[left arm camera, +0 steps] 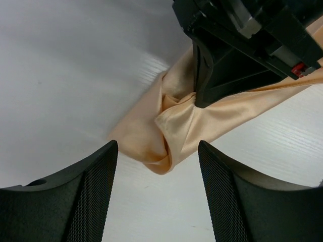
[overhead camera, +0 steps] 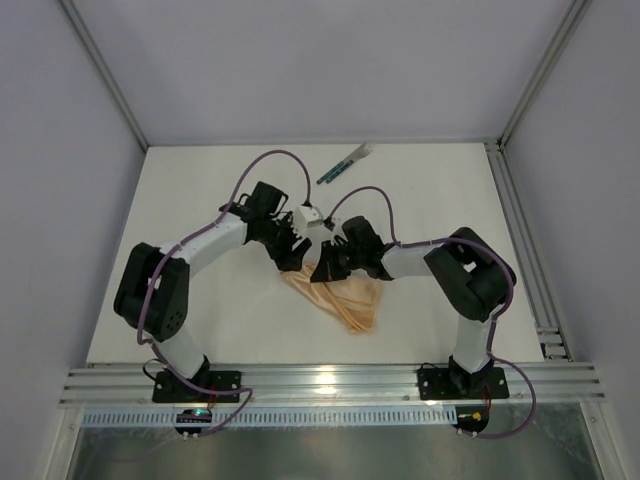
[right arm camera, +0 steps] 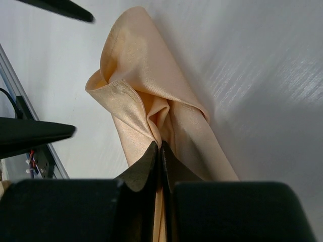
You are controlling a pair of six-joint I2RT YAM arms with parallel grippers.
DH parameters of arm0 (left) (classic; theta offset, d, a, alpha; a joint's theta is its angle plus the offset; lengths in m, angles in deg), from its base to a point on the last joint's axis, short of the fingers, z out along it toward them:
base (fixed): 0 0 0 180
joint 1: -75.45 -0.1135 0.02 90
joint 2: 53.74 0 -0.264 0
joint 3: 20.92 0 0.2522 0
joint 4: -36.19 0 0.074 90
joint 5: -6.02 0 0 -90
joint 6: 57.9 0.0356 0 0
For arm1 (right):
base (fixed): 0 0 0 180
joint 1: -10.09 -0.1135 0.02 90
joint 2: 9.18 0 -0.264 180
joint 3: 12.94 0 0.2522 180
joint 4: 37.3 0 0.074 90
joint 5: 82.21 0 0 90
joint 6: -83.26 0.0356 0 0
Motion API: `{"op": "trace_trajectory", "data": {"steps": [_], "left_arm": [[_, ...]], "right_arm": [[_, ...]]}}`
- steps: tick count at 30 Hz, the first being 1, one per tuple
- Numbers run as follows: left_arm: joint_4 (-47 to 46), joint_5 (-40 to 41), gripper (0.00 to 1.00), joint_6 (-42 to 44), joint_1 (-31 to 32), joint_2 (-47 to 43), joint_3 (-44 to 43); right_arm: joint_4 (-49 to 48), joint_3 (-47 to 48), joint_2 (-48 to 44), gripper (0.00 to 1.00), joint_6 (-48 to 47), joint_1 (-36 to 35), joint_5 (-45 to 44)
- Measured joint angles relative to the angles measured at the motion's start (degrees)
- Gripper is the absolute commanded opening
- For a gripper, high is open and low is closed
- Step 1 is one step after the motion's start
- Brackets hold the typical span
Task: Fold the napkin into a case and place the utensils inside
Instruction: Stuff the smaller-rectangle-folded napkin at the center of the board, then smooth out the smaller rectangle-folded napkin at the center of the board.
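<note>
The peach-tan napkin (overhead camera: pixel 345 300) lies bunched in the middle of the table, one end lifted. My right gripper (right arm camera: pixel 161 147) is shut on a pinched fold of the napkin (right arm camera: pixel 133 75), which lies on the table around its tips. My left gripper (left arm camera: pixel 157 146) is open just beside it. The crumpled end of the napkin (left arm camera: pixel 176 126) lies between the left fingers (left arm camera: pixel 96 191) and touches neither. Seen from above, the left gripper (overhead camera: pixel 297 248) and right gripper (overhead camera: pixel 327 265) nearly meet over the cloth. The utensils (overhead camera: pixel 344 164) lie together at the far side of the table, away from both grippers.
The right gripper's black body (left arm camera: pixel 227 60) fills the top right of the left wrist view. A metal rail (overhead camera: pixel 530 250) runs along the table's right edge, and grey walls enclose the back and sides.
</note>
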State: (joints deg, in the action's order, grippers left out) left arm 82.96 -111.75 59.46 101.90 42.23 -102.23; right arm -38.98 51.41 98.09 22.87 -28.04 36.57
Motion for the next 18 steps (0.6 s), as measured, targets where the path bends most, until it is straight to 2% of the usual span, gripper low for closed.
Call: {"op": "trace_trajectory", "data": {"steps": [4,7,8,10,11,14,16,18], "left_arm": [[0.13,-0.83,0.66,0.46,0.96,2.43,2.21],[-0.07,-0.98,0.54,0.39,1.25,3.02,2.4],[-0.17,-1.01,0.4,0.31,1.31,3.21,2.4],[-0.28,-0.9,0.25,0.09,1.57,3.8,2.4],[-0.52,-0.87,0.14,0.07,1.75,4.17,2.4],[-1.2,-0.57,0.0,-0.72,2.32,5.11,2.4],[-1.6,-0.15,0.0,-1.57,2.54,5.55,2.4],[-2.05,0.39,0.0,-2.75,2.51,5.77,2.38]], "right_arm": [[-0.37,0.0,0.04,0.08,-0.52,0.24,1.01],[-0.48,0.0,0.04,0.09,-0.92,0.37,1.55],[-0.52,0.0,0.04,0.09,-1.03,0.37,1.68],[-0.74,0.0,0.04,0.11,-1.11,0.39,2.05],[-0.79,0.0,0.04,0.12,-1.25,0.37,2.19],[-0.81,0.0,0.04,0.18,-1.64,0.37,2.58],[-0.79,0.0,0.04,0.29,-2.01,0.37,2.89],[-0.74,0.02,0.04,0.33,-2.56,0.37,3.37]]}}
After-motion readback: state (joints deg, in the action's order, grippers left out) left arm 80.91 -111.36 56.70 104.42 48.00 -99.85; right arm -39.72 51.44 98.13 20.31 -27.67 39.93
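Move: The napkin's loose flap edge lies about 2 cm back, 1 cm right and 5 cm below the open left fingers. Next to it, the right fingers already hold the raised fold, some 3 cm back, 5 cm right and 6 cm below the left hand; that flap edge is about 4 cm left and 1 cm ahead of the right hand. The napkin's middle is some 8 cm back, 9 cm right and 8 cm below the left hand. Left hand drops about 5 cm, slightly back, and shuts on the flap edge; right fingers part around the fold. ##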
